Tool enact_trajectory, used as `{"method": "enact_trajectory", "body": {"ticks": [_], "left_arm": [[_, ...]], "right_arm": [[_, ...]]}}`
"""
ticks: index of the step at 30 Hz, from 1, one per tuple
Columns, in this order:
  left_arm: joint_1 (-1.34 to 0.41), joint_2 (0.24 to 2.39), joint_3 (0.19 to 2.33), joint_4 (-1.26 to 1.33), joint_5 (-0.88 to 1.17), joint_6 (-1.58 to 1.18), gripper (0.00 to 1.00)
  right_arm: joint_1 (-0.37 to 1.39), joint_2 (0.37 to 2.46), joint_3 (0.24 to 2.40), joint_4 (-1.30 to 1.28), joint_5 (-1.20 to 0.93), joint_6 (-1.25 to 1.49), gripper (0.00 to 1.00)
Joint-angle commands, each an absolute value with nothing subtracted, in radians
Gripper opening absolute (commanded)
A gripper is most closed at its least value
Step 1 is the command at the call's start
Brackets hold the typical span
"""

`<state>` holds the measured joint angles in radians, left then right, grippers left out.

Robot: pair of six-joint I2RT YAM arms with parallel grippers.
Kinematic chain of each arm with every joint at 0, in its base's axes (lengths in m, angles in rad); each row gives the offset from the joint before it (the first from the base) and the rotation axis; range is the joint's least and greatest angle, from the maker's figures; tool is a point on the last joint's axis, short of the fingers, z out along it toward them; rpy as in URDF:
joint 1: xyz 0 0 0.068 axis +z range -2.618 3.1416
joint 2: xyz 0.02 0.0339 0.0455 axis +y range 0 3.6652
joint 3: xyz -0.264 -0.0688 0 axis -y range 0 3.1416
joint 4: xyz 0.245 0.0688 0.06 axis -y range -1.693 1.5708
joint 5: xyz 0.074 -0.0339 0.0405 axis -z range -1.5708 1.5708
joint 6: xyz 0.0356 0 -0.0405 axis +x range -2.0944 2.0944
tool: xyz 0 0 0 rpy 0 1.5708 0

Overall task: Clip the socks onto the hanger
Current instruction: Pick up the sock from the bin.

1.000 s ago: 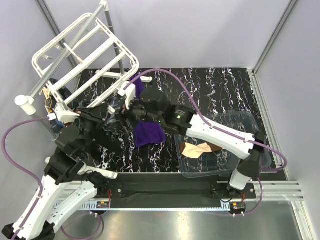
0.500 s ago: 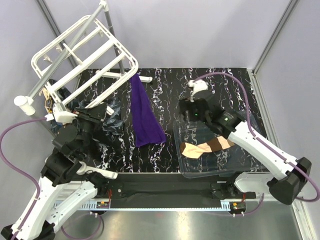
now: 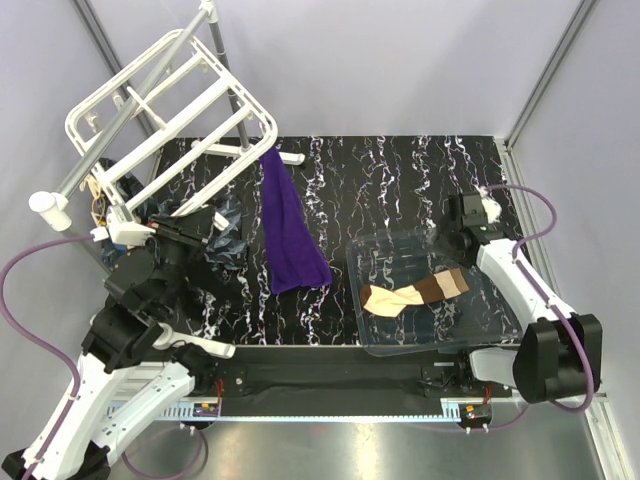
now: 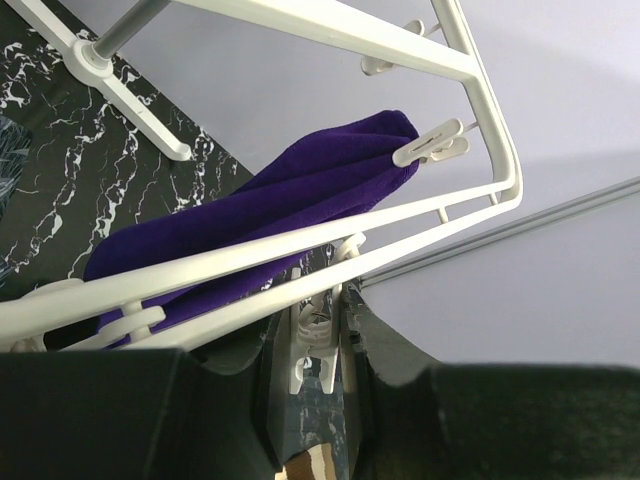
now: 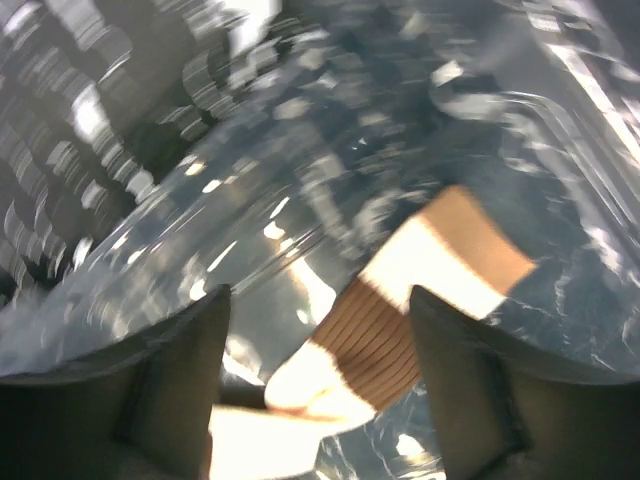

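Observation:
The white hanger hangs tilted at the back left. A purple cloth dangles from a clip at its corner, down to the table. My left gripper reaches under the frame. In the left wrist view it is shut on a small white clip below the hanger's bars. A beige sock with a brown cuff lies in the clear tray. My right gripper hovers open over the tray's far right corner. Blurred in its wrist view, the beige sock lies below its empty jaws.
A grey metal pole on a white foot holds the hanger up. A dark crumpled bag lies under the frame by my left gripper. Pale walls close in the table at the back and both sides.
My right arm let go of the purple cloth at the hanger and swung right, over the tray. The cloth now hangs straight from its clip. The left arm has not moved.

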<state>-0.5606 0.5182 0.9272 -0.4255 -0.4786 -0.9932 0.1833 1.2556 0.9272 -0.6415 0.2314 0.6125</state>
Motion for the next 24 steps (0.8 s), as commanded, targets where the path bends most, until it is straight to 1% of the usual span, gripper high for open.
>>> {"method": "enact_trajectory", "body": {"ticks": [1,3,8,13,18,20,21,24], "left_arm": [[-0.561,0.505,0.936,-0.397,-0.451,-0.974,0.00],[-0.560,0.494,0.930,-0.394,-0.448,-0.974,0.00],[-0.560,0.479,0.920,-0.382,-0.446,-0.976,0.00],[-0.560,0.483,0.919,-0.380,-0.443,-0.979,0.00],[-0.560,0.485,0.919,-0.379,-0.445,-0.979,0.00],[-0.560,0.486,0.920,-0.377,-0.442,-0.980,0.00],[-0.560,0.488,0.922,-0.380,-0.440,-0.979,0.00],[-0.560,0.488,0.923,-0.383,-0.437,-0.980,0.00]], "right_arm": [[0.104,1.267,0.881,-0.600,0.322,0.793,0.73],[0.101,1.285,0.879,-0.604,0.359,0.845,0.71],[0.101,1.385,0.870,-0.647,0.400,1.009,0.70],[0.101,1.477,0.833,-0.667,0.367,1.123,0.70],[0.101,1.480,0.744,-0.591,0.321,1.158,0.68],[0.101,1.483,0.733,-0.580,0.333,1.167,0.64],[0.101,1.485,0.727,-0.578,0.336,1.166,0.60],[0.101,1.477,0.732,-0.590,0.359,1.152,0.45]]}}
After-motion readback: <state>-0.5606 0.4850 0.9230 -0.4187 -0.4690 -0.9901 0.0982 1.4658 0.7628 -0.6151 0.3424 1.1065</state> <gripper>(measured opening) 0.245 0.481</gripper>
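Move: The right hand is above the bin, about 11 cm over the brown, tan and beige sock. The sock's middle lies roughly 6 cm back and 5 cm left of it, and its brown right end about 3 cm back and 6 cm right. The bin's middle is some 5 cm back and 2 cm right. The purple sock hangs around 34 cm to the left and 8 cm ahead. From the left hand the sock in the bin lies about 46 cm right, nearly level fore-and-aft, 36 cm lower. The right fingertips come down astride the tan band just short of the sock's brown right end and begin closing on the cloth, from wide to about half open. To get there the hand sinks about 10 cm into the bin, first easing right, then drawing back in the lower part of the descent, while the wrist turns some 30 degrees clockwise and tips the fingers more steeply down. ##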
